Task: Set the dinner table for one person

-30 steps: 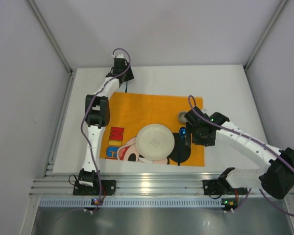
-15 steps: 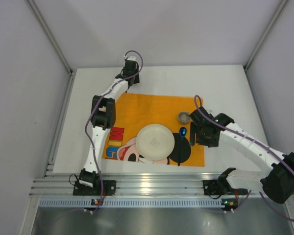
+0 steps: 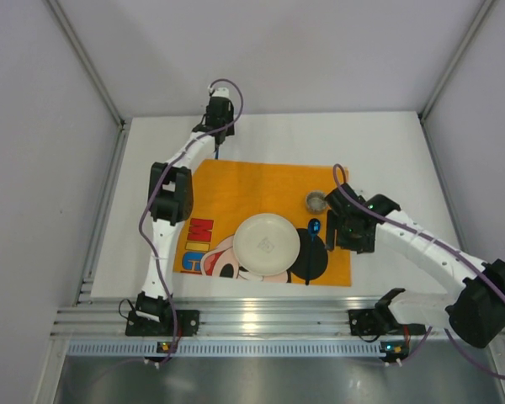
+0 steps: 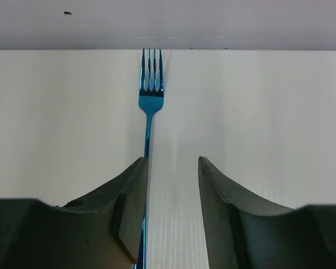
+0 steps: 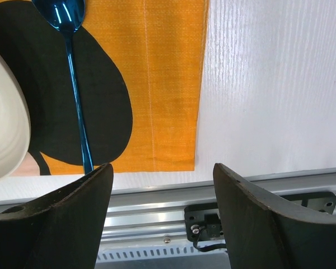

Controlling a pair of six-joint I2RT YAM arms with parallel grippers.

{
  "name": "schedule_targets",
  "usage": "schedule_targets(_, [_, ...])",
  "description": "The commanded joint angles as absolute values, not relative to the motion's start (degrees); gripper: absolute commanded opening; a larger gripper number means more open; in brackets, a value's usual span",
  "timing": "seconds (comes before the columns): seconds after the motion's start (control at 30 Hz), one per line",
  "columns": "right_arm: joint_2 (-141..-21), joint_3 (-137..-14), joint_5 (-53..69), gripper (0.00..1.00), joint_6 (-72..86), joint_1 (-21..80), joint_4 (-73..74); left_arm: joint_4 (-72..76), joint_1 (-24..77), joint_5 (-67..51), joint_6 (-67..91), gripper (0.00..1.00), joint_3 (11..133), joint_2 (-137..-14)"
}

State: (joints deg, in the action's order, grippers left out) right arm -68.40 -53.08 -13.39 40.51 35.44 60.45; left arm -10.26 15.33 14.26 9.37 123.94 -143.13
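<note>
A blue fork (image 4: 150,95) lies on the white dinner table (image 3: 387,151), tines toward the back wall; in the top view only its handle (image 3: 216,151) shows. My left gripper (image 4: 172,159) hangs over it at the table's far edge (image 3: 219,118), open, with the handle running along the inner face of the left finger. A blue spoon (image 3: 314,226) lies on the orange placemat (image 3: 252,189) to the right of a white plate (image 3: 266,242). My right gripper (image 5: 161,168) stands open and empty just right of the spoon (image 5: 75,95), near the placemat's front right corner.
A small metal cup (image 3: 316,200) stands on the placemat behind the spoon. An aluminium rail (image 3: 252,320) runs along the near edge. Grey walls close in the back and both sides. Bare table (image 5: 269,84) lies right of the placemat.
My left arm has swung right and reached farther back over the fork, and its jaws have narrowed a little. My right gripper has drawn slightly right, away from the spoon.
</note>
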Motion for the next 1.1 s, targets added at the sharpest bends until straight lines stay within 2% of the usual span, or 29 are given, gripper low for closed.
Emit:
schedule_targets(0.0, [-69.0,-52.8,-13.4,0.72,40.0,34.8,58.8,-8.9,14.7,16.0,8.6,0.47,126.0,-141.1])
schedule_targets(0.43, [-70.5,-53.3,-13.4,0.72,38.8,34.5,58.6,-14.6,12.4,11.8,12.9,0.47,133.1,-149.5])
schedule_targets(0.53, [-71.1,-53.3,-13.4,0.72,38.6,34.3,58.4,-15.8,11.9,9.8,13.4,0.42,134.2,-151.0])
schedule_targets(0.7, [-71.9,-53.8,-13.4,0.71,38.3,34.1,58.2,-16.9,11.9,8.9,12.4,0.41,134.5,-152.0])
schedule_targets(0.8, [-72.4,-54.1,-13.3,0.71,38.3,33.9,58.1,-18.4,11.7,9.3,12.4,0.36,135.2,-152.8])
schedule_targets(0.83, [-72.6,-54.1,-13.2,0.71,38.3,33.9,58.0,-18.9,11.6,9.2,12.3,0.30,135.4,-153.5])
schedule_targets(1.03, [-73.6,-54.7,-13.2,0.71,38.3,33.8,57.8,-22.3,11.0,8.1,13.3,0.20,137.2,-155.8])
schedule_targets(1.07, [-73.7,-54.6,-13.0,0.71,38.4,33.8,57.7,-22.6,10.8,7.6,13.4,0.15,137.9,-156.3])
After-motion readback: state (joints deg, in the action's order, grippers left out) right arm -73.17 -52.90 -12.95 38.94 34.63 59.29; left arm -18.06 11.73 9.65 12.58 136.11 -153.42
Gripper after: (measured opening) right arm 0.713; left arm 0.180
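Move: The fork's middle lies about 2 cm to the left of the left hand, 1 cm ahead and 6 cm below, its tines pointing away. The placemat's middle is some 36 cm back and 12 cm to the right of that hand, the plate 44 cm back and 16 cm to the right. From the right hand, the fork is about 49 cm ahead, 43 cm left and 6 cm below. The left hand sinks about 5 cm, easing 2 cm left, and closes its half-open fingers on the fork's handle. ##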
